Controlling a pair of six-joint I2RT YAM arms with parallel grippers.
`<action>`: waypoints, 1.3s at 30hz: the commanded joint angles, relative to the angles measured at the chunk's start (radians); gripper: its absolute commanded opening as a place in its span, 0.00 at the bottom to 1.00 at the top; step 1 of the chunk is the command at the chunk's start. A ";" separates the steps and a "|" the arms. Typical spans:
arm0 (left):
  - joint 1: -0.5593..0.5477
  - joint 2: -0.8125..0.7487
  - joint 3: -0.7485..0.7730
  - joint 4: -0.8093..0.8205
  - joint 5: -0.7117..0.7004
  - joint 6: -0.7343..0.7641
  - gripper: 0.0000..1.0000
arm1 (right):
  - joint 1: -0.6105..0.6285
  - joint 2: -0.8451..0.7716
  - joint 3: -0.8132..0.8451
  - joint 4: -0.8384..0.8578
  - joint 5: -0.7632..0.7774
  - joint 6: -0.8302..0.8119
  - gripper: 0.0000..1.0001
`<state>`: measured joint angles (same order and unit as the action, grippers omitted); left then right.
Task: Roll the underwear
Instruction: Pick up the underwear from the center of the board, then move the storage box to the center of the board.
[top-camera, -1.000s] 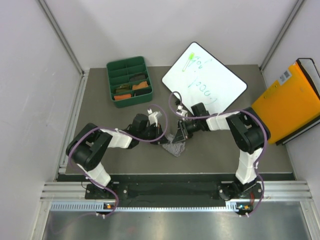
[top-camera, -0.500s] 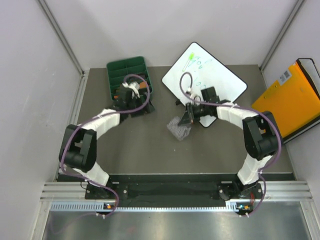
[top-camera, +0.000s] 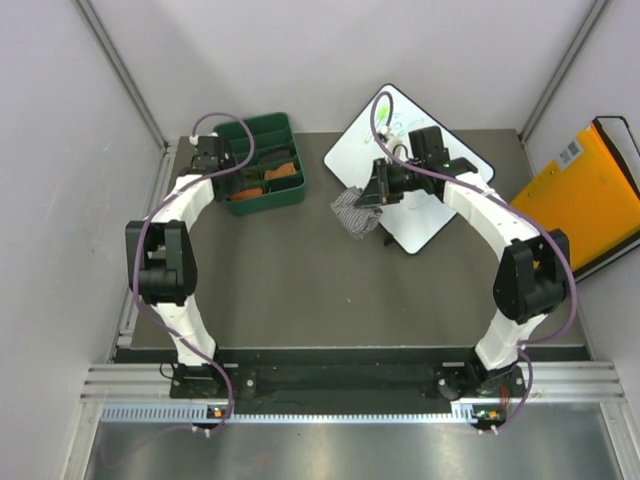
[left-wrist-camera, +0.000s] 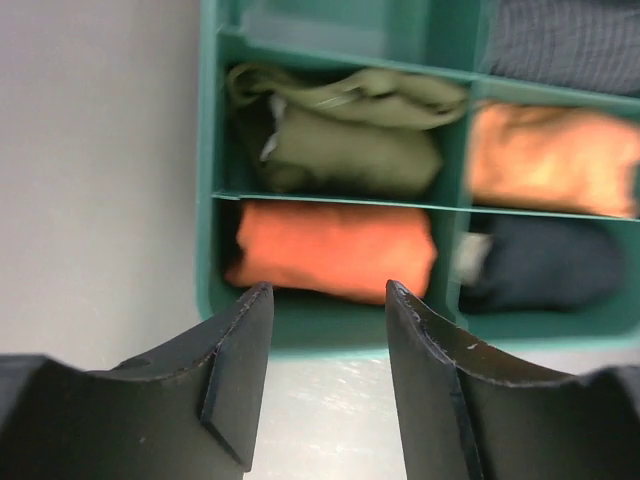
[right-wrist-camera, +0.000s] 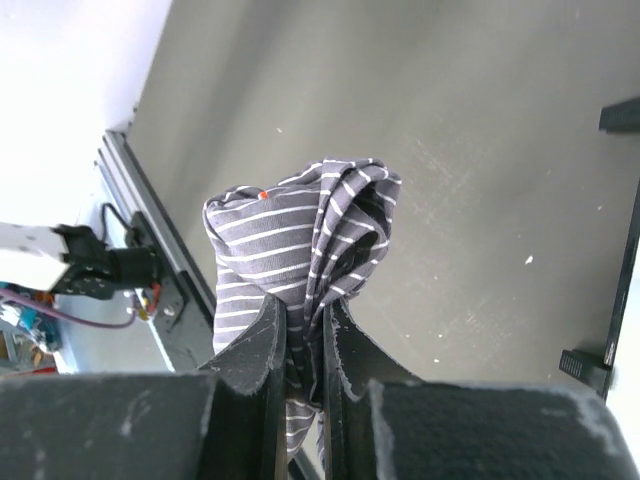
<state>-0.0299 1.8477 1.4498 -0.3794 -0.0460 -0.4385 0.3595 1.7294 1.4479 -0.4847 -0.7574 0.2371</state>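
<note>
The grey striped underwear (right-wrist-camera: 290, 250) hangs bunched from my right gripper (right-wrist-camera: 305, 310), which is shut on a fold of it. In the top view this underwear (top-camera: 350, 210) is lifted off the table beside the whiteboard, with the right gripper (top-camera: 374, 194) just right of it. My left gripper (left-wrist-camera: 328, 292) is open and empty, hovering over the left edge of the green tray (left-wrist-camera: 340, 328). The tray's compartments hold rolled underwear: an olive one (left-wrist-camera: 345, 150), an orange one (left-wrist-camera: 330, 250), a dark one (left-wrist-camera: 545, 265) and a fine-striped one (left-wrist-camera: 570, 40). In the top view the left gripper (top-camera: 218, 168) is at the tray's left side.
The green tray (top-camera: 266, 204) stands at the back left of the grey table. A whiteboard (top-camera: 445, 185) lies at the back centre-right under the right arm. An orange folder (top-camera: 580, 210) leans at the right edge. White walls close the sides.
The left arm swung from the table's middle back to the tray and its jaws opened. The right gripper lifted the striped underwear and carried it toward the whiteboard.
</note>
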 joint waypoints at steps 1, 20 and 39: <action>0.015 0.062 0.073 -0.062 -0.066 0.021 0.52 | 0.002 0.022 0.133 -0.120 -0.003 -0.001 0.00; 0.056 0.045 0.143 -0.098 -0.133 0.047 0.52 | 0.004 0.113 0.342 -0.242 -0.031 0.096 0.00; 0.062 0.140 0.116 -0.194 0.017 0.044 0.09 | 0.004 0.082 0.379 -0.299 -0.003 0.094 0.00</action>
<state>0.0380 1.9560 1.5543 -0.4870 -0.0921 -0.3923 0.3595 1.8423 1.7573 -0.7704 -0.7628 0.3340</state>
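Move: The left hand, half open, hovers over the green box's near-left compartment. The near end of the box's left wall is about 4 cm left, 1 cm ahead and 4 cm below. The orange roll lies about 3 cm ahead and 1 cm right; the green roll is 5 cm beyond the orange, the black roll about 10 cm right of the hand and 4 cm ahead. From the right hand, already holding the striped underwear aloft, the box's middle is about 20 cm ahead, 28 cm left; the whiteboard's middle 17 cm ahead, 13 cm right. Down about 3 cm over the orange roll's compartment and most of the way up again, the left hand then shifts some 4 cm left to the box's left wall, sinks a little and closes its half-open fingers across the wall near the close corner, beginning to pinch it. The right hand rises about 4 cm, rolling slightly, and keeps its hold on the hanging underwear. ##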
